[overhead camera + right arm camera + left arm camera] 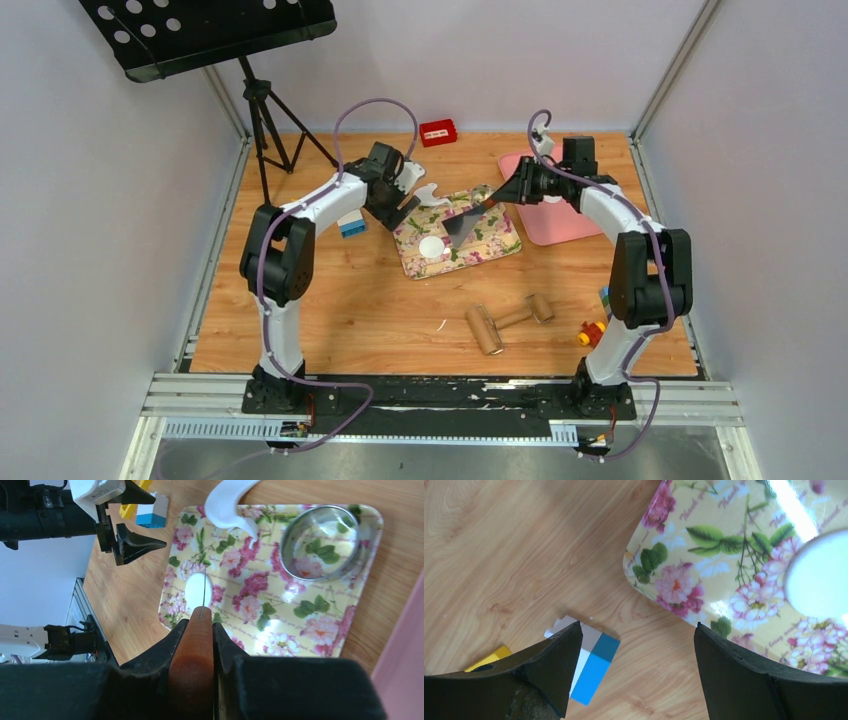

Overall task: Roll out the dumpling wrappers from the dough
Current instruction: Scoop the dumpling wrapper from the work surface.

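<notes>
A round white dumpling wrapper (432, 246) (198, 591) (819, 575) lies flat on the floral tray (495, 245) (265, 630) (684, 555). An irregular scrap of dough (427, 193) (231, 502) hangs over the tray's far edge. My right gripper (505, 195) (200, 624) is shut on the wooden handle of a scraper (192, 650), whose dark blade (460, 225) reaches over the tray toward the wrapper. Beside the tray's left corner my left gripper (400, 208) (639, 626) is open, above bare wood, with nothing between its fingers.
A metal ring cutter (321, 542) stands on the tray. A white-and-blue block (352, 225) (594, 662) and a yellow piece (489, 659) lie left of the tray. A wooden rolling pin (505, 320) lies nearer the bases. A pink mat (560, 210) sits right, a red box (438, 132) at the back.
</notes>
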`<action>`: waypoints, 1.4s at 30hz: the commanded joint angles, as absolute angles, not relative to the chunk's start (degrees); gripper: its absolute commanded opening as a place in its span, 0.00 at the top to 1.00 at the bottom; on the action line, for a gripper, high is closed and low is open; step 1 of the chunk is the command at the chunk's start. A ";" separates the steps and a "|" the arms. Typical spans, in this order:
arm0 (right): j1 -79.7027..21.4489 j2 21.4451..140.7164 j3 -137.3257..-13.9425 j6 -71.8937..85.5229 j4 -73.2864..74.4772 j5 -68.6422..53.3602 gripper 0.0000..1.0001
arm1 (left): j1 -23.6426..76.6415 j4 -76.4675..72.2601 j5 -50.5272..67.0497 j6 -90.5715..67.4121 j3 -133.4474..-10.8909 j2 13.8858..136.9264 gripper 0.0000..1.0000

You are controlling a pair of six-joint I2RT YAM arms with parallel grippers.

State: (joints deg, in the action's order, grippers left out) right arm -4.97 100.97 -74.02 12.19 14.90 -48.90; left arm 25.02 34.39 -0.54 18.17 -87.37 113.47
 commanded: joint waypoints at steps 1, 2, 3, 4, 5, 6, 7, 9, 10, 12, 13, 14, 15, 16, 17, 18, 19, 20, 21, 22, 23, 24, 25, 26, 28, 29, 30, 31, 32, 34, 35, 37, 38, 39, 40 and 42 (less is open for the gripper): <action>-2.29 102.22 -72.85 13.52 8.28 -52.68 1.00 | 24.96 33.70 1.44 12.34 -91.71 116.34 0.12; -2.07 102.48 -72.41 13.05 8.22 -52.63 1.00 | 24.92 34.11 2.19 11.55 -92.35 117.00 0.12; -1.82 102.90 -72.04 12.80 7.89 -52.71 1.00 | 24.96 34.37 2.76 10.08 -92.90 117.58 0.12; -1.70 103.18 -71.85 12.63 7.79 -52.75 1.00 | 24.96 34.74 3.15 9.09 -93.50 118.13 0.12; -1.60 103.45 -71.64 12.58 7.57 -52.99 1.00 | 24.96 35.06 3.39 8.04 -93.98 118.64 0.13; -1.58 103.71 -71.42 12.38 7.34 -53.06 1.00 | 24.96 35.29 3.28 6.72 -94.36 119.13 0.14; -1.58 103.81 -71.45 12.05 7.26 -53.02 1.00 | 24.96 35.59 3.32 5.75 -94.65 119.65 0.16; -1.58 103.97 -71.26 11.37 6.60 -52.70 1.00 | 24.95 35.77 3.92 4.12 -94.39 120.19 0.23; -1.51 103.97 -71.07 11.07 6.13 -52.47 1.00 | 24.96 35.68 4.03 3.48 -94.11 120.39 0.25; -1.49 104.18 -70.57 11.02 5.18 -51.95 1.00 | 24.96 36.02 4.09 2.56 -93.85 120.78 0.29; -1.49 104.38 -70.39 11.18 4.72 -51.87 1.00 | 24.96 36.03 3.86 2.21 -93.60 120.83 0.29; -1.49 104.60 -70.26 11.35 4.40 -51.90 1.00 | 24.96 36.00 3.57 1.98 -93.45 120.96 0.30; -1.49 104.81 -70.06 11.65 3.96 -51.86 1.00 | 24.96 36.16 2.93 1.75 -93.35 121.24 0.33; -1.49 104.95 -69.92 11.78 3.48 -51.71 1.00 | 25.00 36.20 2.38 1.60 -93.34 121.54 0.37; -1.49 105.19 -69.79 11.96 3.21 -51.42 1.00 | 24.97 36.29 2.16 1.54 -93.46 121.80 0.41; -1.49 105.42 -69.72 12.10 2.88 -51.34 1.00 | 24.95 36.35 1.79 1.43 -93.57 122.19 0.43; -1.49 105.56 -69.63 12.19 2.56 -51.29 1.00 | 24.96 36.32 1.54 1.26 -93.79 122.57 0.45; -1.56 105.82 -69.68 12.29 2.47 -51.15 1.00 | 24.96 36.26 1.50 1.23 -94.09 122.96 0.49; -1.50 106.04 -69.67 12.42 2.39 -51.10 1.00 | 24.96 36.49 1.04 1.14 -94.58 123.60 0.50; -1.57 106.18 -69.77 12.54 2.37 -50.99 1.00 | 24.96 36.52 0.85 1.14 -95.10 124.18 0.52; -1.58 106.33 -69.72 12.49 2.30 -50.98 1.00 | 24.92 36.84 0.61 1.32 -95.76 124.72 0.56; -1.58 106.49 -69.85 12.48 2.28 -50.93 1.00 | 24.96 37.01 0.21 1.51 -96.39 125.24 0.58; -1.65 106.60 -69.99 12.55 2.33 -50.69 1.00 | 24.96 37.34 0.18 1.68 -97.14 125.85 0.61; -1.67 106.76 -70.15 12.69 2.71 -50.37 1.00 | 24.92 37.71 0.18 1.96 -97.89 126.31 0.64; -1.74 106.95 -70.50 13.18 3.72 -49.75 1.00 | 24.88 38.30 -0.99 2.51 -99.13 127.28 0.66; -1.76 107.03 -70.75 13.49 4.99 -49.14 1.00 | 24.87 38.66 -1.53 2.79 -99.93 127.75 0.69; -1.83 107.11 -71.15 13.79 6.42 -48.17 1.00 | 24.87 39.01 -1.70 3.04 -100.39 128.19 0.70; -1.84 107.38 -71.71 14.05 8.30 -47.40 1.00 | 24.83 39.47 -1.91 3.28 -100.82 128.57 0.70; -1.85 107.48 -72.01 14.32 9.54 -46.67 1.00 | 24.79 39.83 -2.19 3.38 -101.11 128.97 0.70; -1.87 107.30 -71.96 14.92 11.27 -44.45 1.00 | 24.70 39.90 -2.41 3.34 -101.01 129.02 0.70; -1.85 107.19 -71.62 15.27 11.44 -43.90 1.00 | 24.70 39.84 -2.56 3.30 -100.86 128.90 0.70; -1.85 107.14 -71.16 16.83 11.95 -43.50 1.00 | 24.69 39.60 -2.92 2.94 -100.52 128.57 0.70; -1.91 107.19 -71.04 17.39 11.95 -43.58 1.00 | 24.70 39.44 -2.91 2.65 -100.19 128.32 0.69; -2.01 107.11 -70.89 18.00 11.89 -43.59 1.00 | 24.70 39.17 -2.86 2.37 -99.82 127.95 0.69; -2.10 107.06 -70.77 18.59 11.66 -43.59 1.00 | 24.65 39.00 -2.64 2.11 -99.41 127.64 0.68; -2.35 107.47 -70.89 19.37 11.45 -43.60 1.00 | 24.70 38.45 -2.25 1.41 -98.28 126.86 0.68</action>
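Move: The floral tray's far-left corner lies about 2 cm ahead of the left hand, 3 cm to its right and 5 cm below, with the blue-white block some 4 cm left and 1 cm ahead. The right hand already grips the scraper; the dumpling wrapper is roughly 13 cm to its left, 1 cm back and 15 cm below. From that hand, the metal ring stands about 7 cm ahead and 2 cm left, the white ladle 9 cm ahead and 13 cm left. The tray's left rim, just short of its far corner, comes between the left fingers as that hand sinks about 4 cm and edges right, narrowing from wide open to about a third; it then carries the rim some 3 cm forward, the wrist turning about 15 degrees counter-clockwise. Meanwhile the right hand, still holding the scraper, lowers it 5 cm towards the tray beside the wrapper, shifting about 2 cm right early on. ##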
